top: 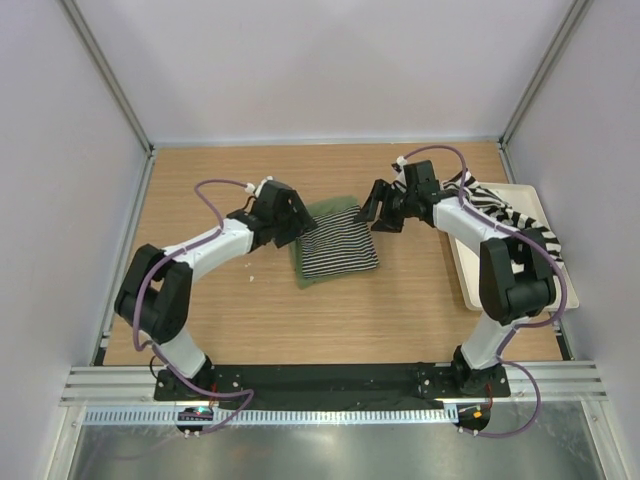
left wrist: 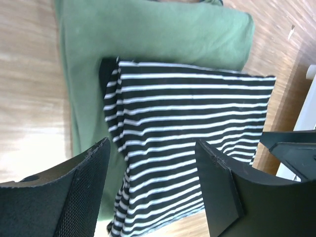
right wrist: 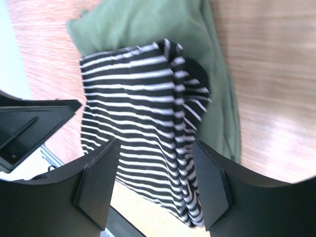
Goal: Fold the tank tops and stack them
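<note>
The folded pinstriped tank top (top: 337, 251) lies flat on the folded olive green tank top (top: 326, 211) at the table's middle. My left gripper (top: 300, 222) hovers at the stack's left edge, my right gripper (top: 378, 212) at its right edge. Both are open, with nothing between the fingers. In the left wrist view the pinstriped top (left wrist: 187, 113) rests on the green one (left wrist: 148, 29), below my open left gripper (left wrist: 152, 143). The right wrist view shows the same stack (right wrist: 133, 108) under my open right gripper (right wrist: 157, 142). The broad-striped tank top (top: 500, 205) lies crumpled on the tray, behind the right arm.
The cream tray (top: 470, 275) stands at the table's right edge, partly covered by the right arm. Bare wood lies in front of the stack. Walls close the table on three sides.
</note>
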Available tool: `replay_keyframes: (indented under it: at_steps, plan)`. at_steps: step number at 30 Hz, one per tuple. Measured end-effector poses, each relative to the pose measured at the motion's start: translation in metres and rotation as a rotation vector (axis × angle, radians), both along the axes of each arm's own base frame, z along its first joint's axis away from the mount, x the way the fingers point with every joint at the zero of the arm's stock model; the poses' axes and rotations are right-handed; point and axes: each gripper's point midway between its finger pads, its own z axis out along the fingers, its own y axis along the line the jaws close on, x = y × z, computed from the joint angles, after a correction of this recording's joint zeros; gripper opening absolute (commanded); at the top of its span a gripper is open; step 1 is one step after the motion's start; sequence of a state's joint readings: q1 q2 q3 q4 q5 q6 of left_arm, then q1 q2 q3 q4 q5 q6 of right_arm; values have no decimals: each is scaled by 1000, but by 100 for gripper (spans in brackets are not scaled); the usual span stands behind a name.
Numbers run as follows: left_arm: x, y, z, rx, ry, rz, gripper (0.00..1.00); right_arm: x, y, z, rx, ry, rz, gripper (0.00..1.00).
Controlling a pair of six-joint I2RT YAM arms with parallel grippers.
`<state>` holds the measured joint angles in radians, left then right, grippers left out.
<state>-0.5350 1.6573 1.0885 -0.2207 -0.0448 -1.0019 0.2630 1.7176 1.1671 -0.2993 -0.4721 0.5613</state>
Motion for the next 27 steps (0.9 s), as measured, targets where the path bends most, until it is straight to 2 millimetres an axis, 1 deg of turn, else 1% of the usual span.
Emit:
replay_keyframes:
  at_steps: [2, 5, 10, 12, 13, 14, 15, 16, 17, 18, 19, 20, 21, 22, 23, 24, 25, 27]
  plan:
    - [5, -3, -2, 0, 1, -5, 70, 5, 5, 1, 16, -2, 9, 67]
    - [5, -5, -12, 9, 22, -16, 69, 11, 12, -2, 43, 7, 21, 67]
    - [3, -4, -31, 31, 67, -18, 70, 14, 16, -15, 59, 43, 25, 67]
    - [3, -3, -32, 33, 71, -16, 68, 14, 16, -21, 58, 57, 24, 65]
    - [4, -2, -31, 32, 70, -13, 65, 15, 17, -22, 58, 60, 24, 61]
    - [4, -1, -32, 30, 71, -10, 56, 16, 17, -23, 58, 63, 24, 58]
    - [5, -1, -32, 27, 73, -6, 50, 17, 18, -24, 61, 66, 24, 52]
    - [6, -1, -32, 21, 75, -5, 44, 18, 19, -25, 64, 66, 25, 42]
    - [7, -1, -33, 13, 77, -8, 33, 19, 19, -25, 68, 66, 25, 38]
    - [9, -2, -33, 4, 80, -4, 28, 19, 20, -26, 70, 69, 24, 33]
    - [10, -2, -34, 1, 80, -4, 24, 20, 20, -26, 72, 71, 24, 25]
    - [11, -3, -34, -5, 81, -4, 16, 20, 21, -27, 73, 71, 27, 21]
    - [12, -3, -34, -8, 81, -2, 13, 20, 22, -27, 74, 72, 26, 18]
    - [13, -4, -34, -8, 78, -5, 11, 22, 22, -26, 76, 70, 25, 10]
    - [14, -4, -32, -9, 74, -5, 2, 23, 23, -26, 75, 67, 28, 5]
    - [16, -5, -31, -11, 70, -5, 0, 24, 25, -25, 75, 64, 31, 3]
    - [17, -5, -28, -10, 62, -10, 0, 25, 25, -25, 76, 61, 33, 1]
    - [21, -6, -24, -8, 46, -19, 0, 25, 27, -23, 76, 54, 38, 1]
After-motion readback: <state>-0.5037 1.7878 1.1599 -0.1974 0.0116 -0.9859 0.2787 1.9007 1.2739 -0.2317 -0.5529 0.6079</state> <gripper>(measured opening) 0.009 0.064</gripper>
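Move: The left hand hovers open over the left side edge of the folded striped tank top, the pinch spot some 3 cm below and 1 cm ahead. The right hand's spot on the opposite side edge lies about 2 cm ahead, 2 cm left and 3 cm below. The middles of the striped tank top and the green tank top under it both sit roughly 7 cm right and 1 cm back of the left hand, 8 cm left and 3 cm back of the right. Down together onto the two side edges of the striped tank top, just short of its far corners: the left hand sinks about 3 cm, the right eases forward and left some 2 cm while sinking nearly 3. Near the bottom both shut their open fingers and pinch the edges, creeping slightly farther forward; the left rises about 1 cm at the end. ##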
